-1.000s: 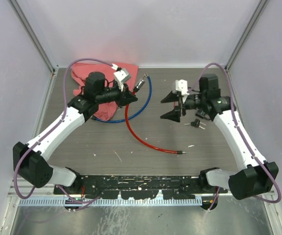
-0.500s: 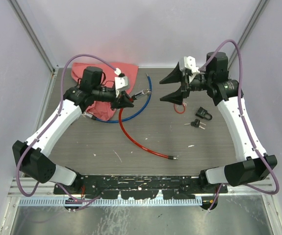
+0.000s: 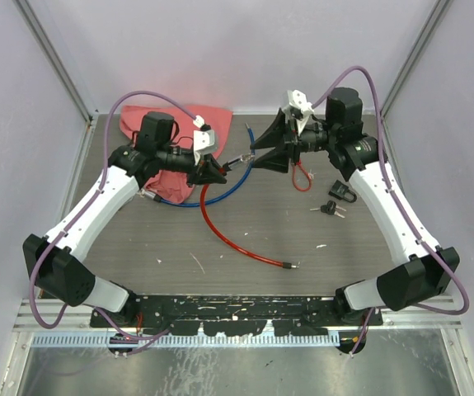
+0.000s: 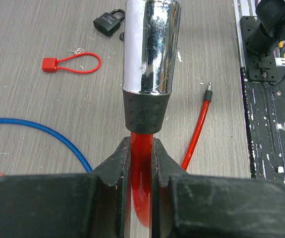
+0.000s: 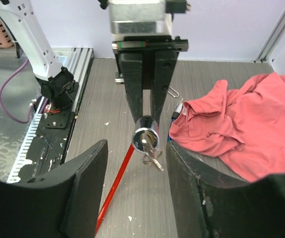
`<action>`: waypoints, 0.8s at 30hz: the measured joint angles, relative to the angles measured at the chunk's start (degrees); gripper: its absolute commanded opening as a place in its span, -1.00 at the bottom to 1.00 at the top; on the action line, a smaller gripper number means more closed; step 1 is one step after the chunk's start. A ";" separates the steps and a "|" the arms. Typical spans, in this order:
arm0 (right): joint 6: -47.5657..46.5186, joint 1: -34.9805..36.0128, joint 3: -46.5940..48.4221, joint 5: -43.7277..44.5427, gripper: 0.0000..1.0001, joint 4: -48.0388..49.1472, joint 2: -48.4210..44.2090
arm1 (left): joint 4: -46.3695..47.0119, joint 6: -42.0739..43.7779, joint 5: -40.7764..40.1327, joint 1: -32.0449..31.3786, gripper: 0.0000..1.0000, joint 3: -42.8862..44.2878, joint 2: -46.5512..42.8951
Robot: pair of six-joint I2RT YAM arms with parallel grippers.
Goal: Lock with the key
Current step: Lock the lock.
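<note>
A red cable lock with a chrome cylinder head (image 4: 149, 47) is held above the table; my left gripper (image 4: 141, 148) is shut on the red cable (image 4: 141, 168) just behind the head. The cable's free end (image 3: 288, 265) lies on the table. A key (image 5: 154, 158) on a ring sticks out of the cylinder's face (image 5: 146, 138). My right gripper (image 5: 136, 148) faces that end, open, with one finger on each side of the key and touching nothing. In the top view the right gripper (image 3: 263, 153) meets the lock head (image 3: 238, 159) in front of the left gripper (image 3: 216, 172).
A pink cloth (image 3: 175, 157) lies at the back left under the left arm, with a blue cable (image 3: 228, 183) looping beside it. A small red cable tag (image 3: 301, 177), a black padlock (image 3: 343, 191) and loose keys (image 3: 329, 209) lie to the right.
My right arm has swung back and then left, bringing its open fingers up to the lock's key end. The left gripper pulled the lock slightly toward my base, then held still.
</note>
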 measured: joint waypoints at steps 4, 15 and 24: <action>-0.17 0.55 0.33 1.62 -0.20 -0.94 1.64 | 0.02 -0.13 0.39 0.00 -1.00 0.00 0.00; 0.13 2.01 0.87 3.91 -0.83 -2.36 2.16 | 0.04 -0.22 0.83 0.00 -1.00 0.00 0.00; 6.27 1.99 0.83 7.96 -0.98 -1.99 2.14 | 0.48 -1.16 -0.59 -0.11 -1.00 -0.35 -0.20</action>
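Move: My left hand holds the red cable lock with its chrome head and key pointing at my right hand. The key is about 2 cm left of my right hand, 1 cm ahead and 2 below, already between the open fingertips; the chrome head sits some 5 cm left and 1 back. The red seal lies about 12 cm right, 2 back and 20 below. From my left hand the key is about 8 cm right and 4 ahead, roughly level. I ease my right hand about 2 cm down and forward and 1 cm left onto the key, closing the fingers from over half open to nearly shut so the tips pinch it at the chrome head's end. As they close up, I start rolling that wrist, about 10 degrees, forward side dipping. My left hand holds still, keeping its grip on the lock. ##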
